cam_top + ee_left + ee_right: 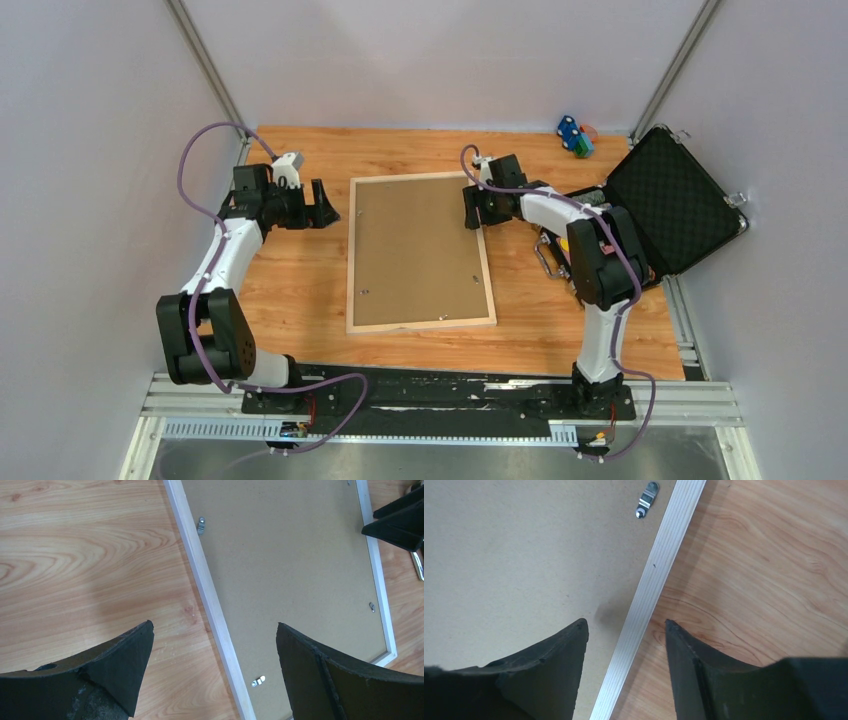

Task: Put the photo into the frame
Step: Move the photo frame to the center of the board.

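The frame [350,255] of pale wood lies flat on the table, back side up, with a plain brown backing board [415,250] filling it. The photo is out of view. My left gripper [330,213] hovers open just left of the frame's far left corner; in the left wrist view its jaws [214,625] stand wide above the left rail [200,575]. My right gripper [470,210] is at the far right rail, and in the right wrist view [626,621] its fingers are apart on either side of the rail [669,540], touching nothing.
An open black case [670,200] lies at the right edge of the table, behind the right arm. A small blue and green toy [574,135] sits at the back. Small metal turn clips [645,500] sit on the backing board near the rails.
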### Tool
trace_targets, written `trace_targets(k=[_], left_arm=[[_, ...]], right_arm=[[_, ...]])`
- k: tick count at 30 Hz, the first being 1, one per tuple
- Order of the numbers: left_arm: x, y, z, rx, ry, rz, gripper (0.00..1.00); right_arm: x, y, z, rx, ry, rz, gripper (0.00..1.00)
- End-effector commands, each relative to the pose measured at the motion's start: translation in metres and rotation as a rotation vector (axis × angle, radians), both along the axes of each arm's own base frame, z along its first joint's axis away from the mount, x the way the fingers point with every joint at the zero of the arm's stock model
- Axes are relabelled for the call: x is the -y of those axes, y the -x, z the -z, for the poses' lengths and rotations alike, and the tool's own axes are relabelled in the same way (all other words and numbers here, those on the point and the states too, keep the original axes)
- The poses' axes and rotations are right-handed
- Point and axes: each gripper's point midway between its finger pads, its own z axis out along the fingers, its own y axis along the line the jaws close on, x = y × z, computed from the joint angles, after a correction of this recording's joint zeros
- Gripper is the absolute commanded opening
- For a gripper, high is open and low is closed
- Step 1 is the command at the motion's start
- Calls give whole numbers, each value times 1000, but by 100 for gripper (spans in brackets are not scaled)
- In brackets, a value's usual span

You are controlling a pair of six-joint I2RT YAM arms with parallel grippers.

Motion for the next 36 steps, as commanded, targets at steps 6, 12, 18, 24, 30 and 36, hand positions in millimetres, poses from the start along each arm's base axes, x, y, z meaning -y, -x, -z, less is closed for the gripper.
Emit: trace_targets(k=[6, 12, 18, 24, 30, 36], left_arm=[[-5, -4, -7, 37, -26, 1, 100], [-5, -4, -6, 34, -25, 1, 100], [-6, -5, -2, 29, -32, 0, 100], [-7, -6, 3, 16, -33, -7, 100], [0, -10, 18, -34, -37, 10, 100], [15, -18, 44, -96, -112, 63, 100]], right_arm=[[-1, -11, 1, 16, -23, 0, 40], [4, -4, 9, -7, -18, 4, 30], [11, 2, 15, -27, -13, 15, 16], [21, 19, 17, -51, -16, 20, 4], [26, 46, 20, -81, -19, -4, 0], [34, 64, 17, -74, 0, -21, 0]])
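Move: The photo frame lies face down. Its right bar runs just under the right fingers, about 1 cm to that hand's right and 2 cm below; a metal clip on the backing board sits some 7 cm ahead and 2 cm left. The open case is roughly 21 cm right and 5 cm back. From the left hand the frame's left bar is level ahead-wise, about 6 cm right and 13 cm below, with its near clip some 9 cm back and 8 cm right. The right fingers sink about 1.5 cm, close astride the frame's right bar and pinch it, then, keeping their grip, drag the frame back and somewhat right, about 4 cm, level over the board. Late on, the wide-open left hand starts down about 4.5 cm, towards the table beside the left bar, without touching. ##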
